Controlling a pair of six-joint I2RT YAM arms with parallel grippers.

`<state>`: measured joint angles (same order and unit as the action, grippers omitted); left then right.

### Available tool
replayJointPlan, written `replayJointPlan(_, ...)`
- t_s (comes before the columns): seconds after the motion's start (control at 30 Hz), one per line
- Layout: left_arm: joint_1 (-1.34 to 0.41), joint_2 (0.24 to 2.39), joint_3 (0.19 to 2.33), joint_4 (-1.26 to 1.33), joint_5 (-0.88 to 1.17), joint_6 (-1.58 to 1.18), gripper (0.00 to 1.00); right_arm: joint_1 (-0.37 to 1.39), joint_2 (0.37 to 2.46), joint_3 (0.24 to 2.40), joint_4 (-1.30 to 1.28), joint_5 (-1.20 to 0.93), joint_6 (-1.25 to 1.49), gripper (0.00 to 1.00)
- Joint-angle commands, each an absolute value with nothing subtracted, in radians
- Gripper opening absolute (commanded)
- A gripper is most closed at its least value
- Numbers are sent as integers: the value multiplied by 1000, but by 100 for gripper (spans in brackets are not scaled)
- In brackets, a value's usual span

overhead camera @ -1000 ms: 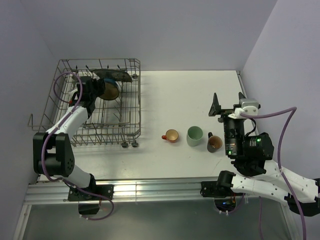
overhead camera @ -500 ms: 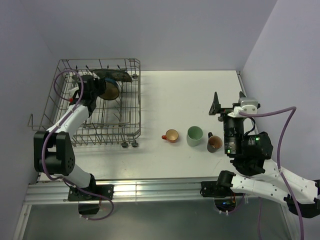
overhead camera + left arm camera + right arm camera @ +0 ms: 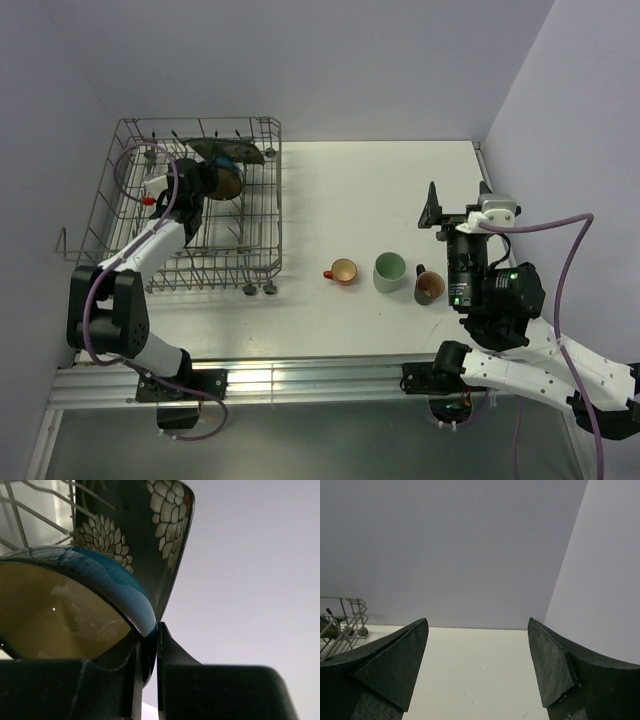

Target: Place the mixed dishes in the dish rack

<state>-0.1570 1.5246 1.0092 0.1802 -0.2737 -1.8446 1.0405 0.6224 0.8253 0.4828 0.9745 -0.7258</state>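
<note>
The dish rack [image 3: 270, 215], a grey wire basket, stands at the far left of the table. Inside it, at the back, the dark floral plate [image 3: 232, 152] leans on edge. My left gripper [image 3: 207, 181] is shut on the rim of the blue bowl [image 3: 226, 184], which is on its side inside the rack, just in front of the plate. The left wrist view shows the bowl's tan inside [image 3: 60, 615] and the plate [image 3: 155, 525] right behind it. On the table sit the orange-red cup [image 3: 342, 271], the pale green mug [image 3: 389, 271] and the brown cup [image 3: 429, 287]. My right gripper [image 3: 458, 208] hangs open beyond the brown cup, holding nothing.
Pale walls close in the table at the back and on the right. The rack's small wheels [image 3: 258, 290] rest near its front right corner. A corner of the rack [image 3: 342, 622] shows at the left of the right wrist view, with bare tabletop [image 3: 480, 660] ahead.
My left arm has shifted slightly right with the bowl, bringing it closer to the plate. The right arm and the three cups have not moved.
</note>
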Motion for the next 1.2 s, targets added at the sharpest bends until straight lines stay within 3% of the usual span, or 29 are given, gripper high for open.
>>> replayJointPlan(0.0,-181,1486,911,173,-268,-1844,0,1029,618,859,474,959,-707,88)
replayJointPlan(0.2,-164,1445,727,323,-241,-1971,0,1020,627,873,460,943,-695,88)
replayJointPlan(0.4,-156,1439,699,307,-207,-2002,1,1014,635,884,440,931,-683,88)
replayJointPlan(0.53,-152,1434,732,200,-183,-2005,26,1012,635,885,430,925,-666,87)
replayJointPlan(0.7,-150,1436,745,152,-160,-2011,37,1011,634,885,428,925,-663,87)
replayJointPlan(0.8,-146,1439,770,111,-161,-1996,51,1011,632,885,425,927,-664,87)
replayJointPlan(0.87,-141,1447,802,74,-152,-1985,71,1009,629,884,419,928,-658,87)
replayJointPlan(0.9,-140,1450,811,49,-149,-1980,94,1009,627,884,417,928,-657,88)
replayJointPlan(0.93,-138,1450,827,37,-144,-1976,99,1009,629,882,416,927,-654,87)
replayJointPlan(1.17,-130,1440,833,23,-138,-1956,99,1009,630,879,416,917,-652,87)
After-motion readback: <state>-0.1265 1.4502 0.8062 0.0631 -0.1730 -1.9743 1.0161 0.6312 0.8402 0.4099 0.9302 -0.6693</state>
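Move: The left hand, high inside the rack, still pinches the bowl by its rim; the place where the bowl is to stand, among the rack tines, lies about 4 cm back, 3 cm to the right and some 5 cm below. The black tray stands about 8 cm ahead of the hand, 3 cm right and a little lower; the rack's right side is level with the hand, about 15 cm right and 8 cm lower. From the idle right hand, that place is about 21 cm ahead, 46 cm left and 27 cm below. The left hand, keeping its pinch on the bowl's rim, draws back about 3 cm from the black tray and slightly down, its left side rolling down some 10 degrees, and nearly pauses there with the bowl at the tines. Its fingers then open wide and let go of the bowl, while the hand sinks a further 7 cm and backs another 2 cm, slowly at first and then fast, the fingers tipping down and staying close by the bowl's edge. ##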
